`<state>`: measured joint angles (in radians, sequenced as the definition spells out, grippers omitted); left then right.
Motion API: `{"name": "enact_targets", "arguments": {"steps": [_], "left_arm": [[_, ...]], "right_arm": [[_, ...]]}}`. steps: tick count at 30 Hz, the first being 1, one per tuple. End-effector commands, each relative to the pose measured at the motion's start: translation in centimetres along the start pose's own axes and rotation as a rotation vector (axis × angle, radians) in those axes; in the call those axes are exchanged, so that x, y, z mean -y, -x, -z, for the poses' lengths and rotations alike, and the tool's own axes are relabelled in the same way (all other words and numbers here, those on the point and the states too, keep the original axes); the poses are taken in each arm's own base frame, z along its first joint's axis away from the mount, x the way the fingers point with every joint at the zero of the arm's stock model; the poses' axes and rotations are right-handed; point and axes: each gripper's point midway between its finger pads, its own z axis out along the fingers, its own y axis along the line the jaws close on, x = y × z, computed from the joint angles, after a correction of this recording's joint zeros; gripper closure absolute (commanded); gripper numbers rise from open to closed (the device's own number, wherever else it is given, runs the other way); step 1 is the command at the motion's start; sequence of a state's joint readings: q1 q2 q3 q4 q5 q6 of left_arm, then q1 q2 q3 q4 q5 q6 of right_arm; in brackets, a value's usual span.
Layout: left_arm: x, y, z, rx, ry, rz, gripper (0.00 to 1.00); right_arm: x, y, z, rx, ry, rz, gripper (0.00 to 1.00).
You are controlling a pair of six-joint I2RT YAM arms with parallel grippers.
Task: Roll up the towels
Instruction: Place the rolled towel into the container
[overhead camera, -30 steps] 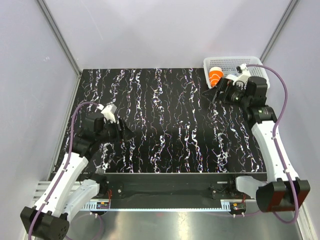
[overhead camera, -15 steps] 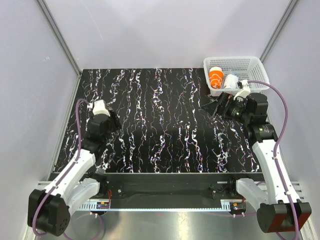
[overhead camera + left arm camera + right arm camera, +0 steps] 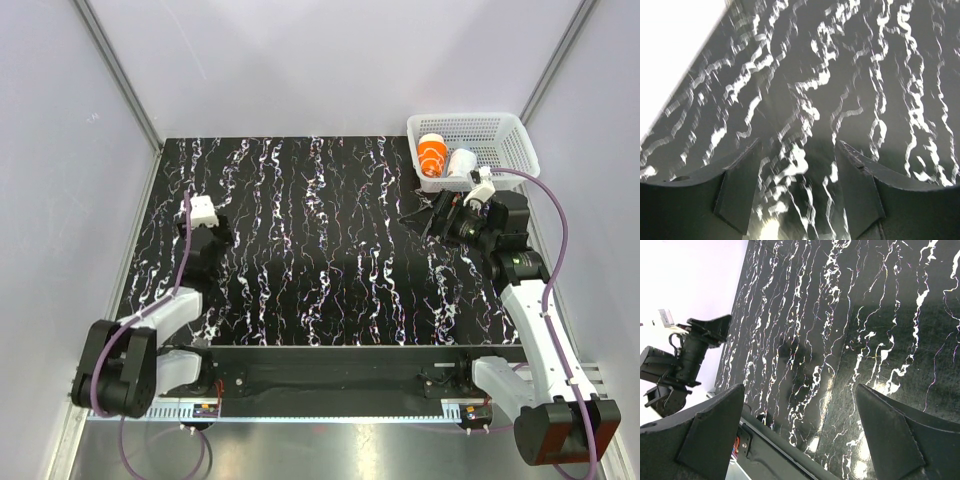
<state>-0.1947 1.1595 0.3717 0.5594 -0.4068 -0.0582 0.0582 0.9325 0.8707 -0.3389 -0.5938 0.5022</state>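
Note:
Both towels sit rolled in the left end of the white mesh basket (image 3: 500, 128) at the back right: the orange towel (image 3: 432, 152) with its white print, and the pale blue-grey towel (image 3: 461, 161) beside it. My right gripper (image 3: 425, 215) (image 3: 799, 390) hangs open and empty over the table just in front of the basket, apart from both towels. My left gripper (image 3: 218, 238) (image 3: 799, 145) is far away at the table's left side, low over the marble top. It is open with only table showing between its fingers. Neither wrist view shows a towel.
The black, white-veined table (image 3: 320, 240) spreads between the arms. Pale walls and metal posts close it in at left, back and right. The left arm (image 3: 687, 357) shows in the right wrist view. The table's near edge (image 3: 790, 450) runs below the right fingers.
The right gripper has drawn back from the basket toward the near side, staying open. The left arm has folded back toward the left edge, its wrist turning upward.

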Motion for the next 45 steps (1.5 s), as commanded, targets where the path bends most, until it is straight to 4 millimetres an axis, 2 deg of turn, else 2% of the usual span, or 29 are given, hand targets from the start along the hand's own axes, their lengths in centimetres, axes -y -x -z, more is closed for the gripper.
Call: {"name": "enact_targets", "arguments": {"steps": [1,4,5,6,8,9,10,12,14,15,16,18,20,21,22,23,25,27,28,29,31,33,35,36,37,38,41,43,45], "left_arm": [[0.1,6.6,-1.1,0.264,-0.023,0.002,0.33],[-0.6,6.7,-1.9,0.282,-0.028,-0.011,0.33],[-0.2,5.8,-2.2,0.273,-0.06,-0.014,0.32],[-1.0,6.4,-2.3,0.314,-0.053,0.032,0.32],[-1.5,3.9,-3.6,0.26,-0.054,0.105,0.3],[-1.3,3.6,-4.3,0.249,-0.067,0.089,0.32],[-0.5,2.6,-4.9,0.171,-0.103,0.075,0.01],[1.6,3.2,-6.7,0.103,-0.201,0.014,0.01],[3.5,1.8,-8.4,0.006,-0.297,-0.047,0.01],[4.0,2.0,-9.3,-0.035,-0.313,-0.06,0.01],[4.4,1.0,-9.5,-0.066,-0.337,-0.072,0.01],[4.5,1.6,-9.5,-0.047,-0.345,-0.075,0.01],[3.1,1.2,-8.9,-0.037,-0.266,-0.035,0.01],[2.7,2.3,-8.8,0.02,-0.244,-0.02,0.01],[2.2,1.4,-7.3,0.034,-0.235,-0.014,0.01],[0.9,1.6,-6.7,0.072,-0.173,-0.007,0.01],[-0.2,5.7,-4.6,0.242,-0.136,0.056,0.01],[-1.2,6.3,-4.1,0.275,-0.105,0.072,0.01],[-1.6,6.2,-4.2,0.265,-0.112,0.096,0.01],[-3.3,6.1,-4.5,0.255,-0.094,0.189,0.01],[-2.9,6.2,-3.7,0.24,-0.204,0.257,0.01],[-3.3,5.1,-3.0,0.211,-0.214,0.275,0.01],[-4.2,5.4,-2.1,0.233,-0.177,0.318,0.01],[-4.5,4.7,-1.9,0.21,-0.165,0.326,0.01],[-4.9,5.4,-1.4,0.206,-0.155,0.323,0.01],[-5.1,2.6,-1.3,0.081,-0.132,0.252,0.01],[-7.1,3.2,-0.6,0.113,-0.022,0.223,0.01],[-6.7,1.6,-0.6,0.11,-0.042,0.236,0.01],[-6.0,1.4,-1.3,0.117,-0.074,0.201,0.01]], "right_arm": [[-1.2,0.6,0.2,0.013,0.04,0.033,0.0],[-1.2,0.5,0.2,0.008,0.037,0.03,0.0],[-1.2,0.6,0.3,0.013,0.036,0.033,0.0],[-1.1,0.5,0.3,0.01,0.031,0.031,0.0],[-1.1,0.5,0.3,0.008,0.029,0.034,0.0],[-1.2,0.5,0.4,0.007,0.029,0.035,0.0],[-1.2,0.6,0.4,0.007,0.027,0.037,0.0],[-1.4,0.6,0.6,0.006,0.026,0.038,0.0],[-1.3,0.6,0.7,0.009,0.019,0.041,0.0],[-1.5,0.7,0.9,0.013,0.019,0.047,0.0],[-1.5,0.8,0.9,0.013,0.016,0.047,0.0],[-1.7,0.9,1.2,0.015,0.013,0.049,0.0],[-2.0,1.1,1.5,0.021,0.01,0.055,0.0],[-2.0,1.1,1.7,0.022,0.007,0.056,0.0],[-2.1,1.1,1.8,0.024,0.006,0.056,0.0],[-2.3,1.3,2.0,0.03,0.008,0.061,0.0],[-2.4,1.2,2.2,0.022,0.001,0.064,0.0],[-2.4,1.1,2.5,0.016,-0.011,0.068,0.01],[-2.4,1.1,2.6,0.014,-0.013,0.07,0.0],[-2.5,1.0,2.7,0.013,-0.013,0.072,0.0],[-2.5,0.8,3.0,0.006,-0.021,0.072,0.0],[-2.4,0.6,3.3,0.008,-0.025,0.072,0.0],[-2.3,0.5,3.3,0.01,-0.029,0.068,0.0],[-2.4,0.4,3.3,0.009,-0.023,0.065,0.0],[-2.3,0.3,3.3,0.006,-0.024,0.061,0.0],[-2.3,0.2,3.2,0.005,-0.021,0.061,0.0],[-2.2,0.1,2.9,0.001,-0.013,0.061,0.0],[-2.1,0.1,2.6,0.003,-0.005,0.057,0.0],[-2.1,0.3,2.2,-0.004,0.005,0.049,0.0]]}}
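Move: Ahead and to the right of the empty right hand, the rolled white towel already lies in the container, about 27 cm out, 19 cm right and 20 cm below. The orange towel is about 28 cm ahead of that hand and 9 cm to its right; the container's middle is some 30 cm ahead and 23 cm right. From the left hand, the white towel lies roughly 20 cm ahead and 72 cm to the right, a little lower. Swinging empty over bare table, the left hand goes forward about 10 cm with a dip and a brief clockwise turn, comes back and ends some 6 cm left and 3 cm higher, tipped slightly up and rolled left side down, its fingers opened wide. The right hand, still open, eases 2–3 cm back from the container and rises slightly. ##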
